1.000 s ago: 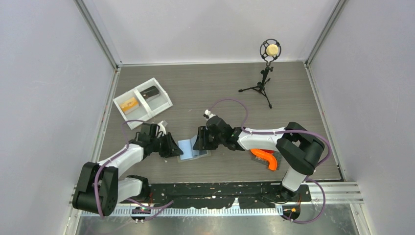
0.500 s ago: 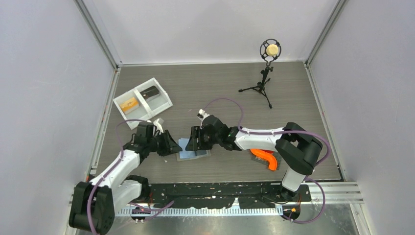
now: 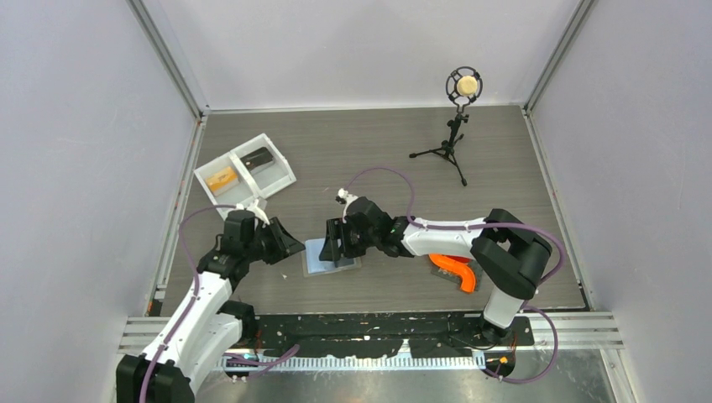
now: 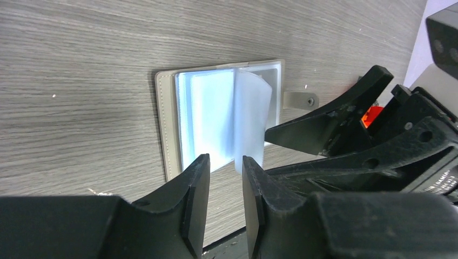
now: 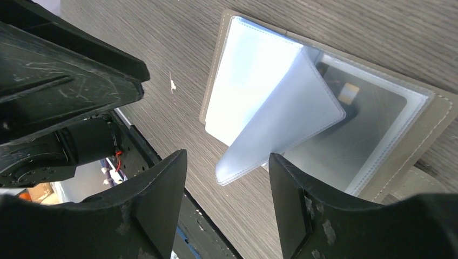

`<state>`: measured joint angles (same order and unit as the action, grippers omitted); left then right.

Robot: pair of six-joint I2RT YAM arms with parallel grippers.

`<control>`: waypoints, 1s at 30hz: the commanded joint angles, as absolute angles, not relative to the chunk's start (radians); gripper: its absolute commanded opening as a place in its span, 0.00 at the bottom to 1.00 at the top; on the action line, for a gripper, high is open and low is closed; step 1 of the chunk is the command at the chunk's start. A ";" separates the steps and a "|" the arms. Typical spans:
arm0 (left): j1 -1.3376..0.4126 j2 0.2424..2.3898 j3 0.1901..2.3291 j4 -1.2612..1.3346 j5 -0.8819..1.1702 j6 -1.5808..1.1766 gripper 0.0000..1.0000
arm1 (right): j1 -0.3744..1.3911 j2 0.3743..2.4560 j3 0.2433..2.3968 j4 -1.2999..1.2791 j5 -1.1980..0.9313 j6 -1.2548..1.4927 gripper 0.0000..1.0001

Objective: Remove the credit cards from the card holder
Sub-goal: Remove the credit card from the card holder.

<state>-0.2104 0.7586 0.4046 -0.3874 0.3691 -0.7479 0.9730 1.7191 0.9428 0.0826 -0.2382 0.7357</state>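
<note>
The card holder (image 3: 316, 262) lies open on the table, light blue inside, and one clear sleeve (image 5: 281, 124) stands up from its spine. Above its right half my right gripper (image 3: 334, 250) hovers open; the sleeve's loose corner shows in the gap of the right gripper (image 5: 227, 162), ungripped. Just left of the holder (image 4: 216, 116), my left gripper (image 3: 295, 244) points at it. The left gripper (image 4: 226, 162) is open by a narrow gap with nothing in it. An orange block (image 3: 222, 178) and a dark object lie in a white tray. A grey face (image 5: 356, 124) shows through the right pocket; I cannot tell what it is.
The white two-compartment tray (image 3: 280, 175) stands at the back left, close to the left wall. A microphone on a small tripod (image 3: 458, 126) is at the back right. An orange curved piece (image 3: 456, 273) lies beside the right arm's base.
My left arm has drawn back to the left, off the holder. Both grippers have widened, and the right one has slid slightly left over the holder.
</note>
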 commanded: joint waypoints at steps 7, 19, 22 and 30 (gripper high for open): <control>-0.215 0.700 0.430 -0.441 0.276 -0.805 0.30 | 0.959 1.804 1.004 0.275 -0.326 0.737 0.63; -0.216 0.730 0.434 -0.443 0.243 -0.831 0.30 | 0.948 1.818 1.038 0.362 -0.375 0.754 0.63; -0.215 0.752 0.431 -0.449 0.213 -0.832 0.29 | 0.947 1.829 1.042 0.382 -0.371 0.764 0.62; -0.216 0.804 0.498 -0.522 0.140 -0.793 0.31 | 0.939 1.869 1.074 0.397 -0.372 0.769 0.62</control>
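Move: The card holder's raised clear sleeve flap stands against the right hand's right-side finger, its middle about 1 cm ahead and 2 cm below the hand point. The open card holder's middle lies roughly 1 cm ahead, 1 cm to the right and 5 cm down, and the pocket with the dark card some 5 cm to the right, also 5 cm down. From the left hand, the flap is about 2 cm back, 6 cm to the right and 5 cm below. With its right-side finger still against the raised flap, the right hand carries the flap leftward about 5 cm, drifting forward and climbing some 2 cm in the second half, and rolls about 15 degrees so its left side lifts; its fingers stay open. The empty left hand gives way about 3 cm to the left, first rising a little, then sinking some 3 cm as it turns about 10 degrees counter-clockwise, its opening unchanged. ##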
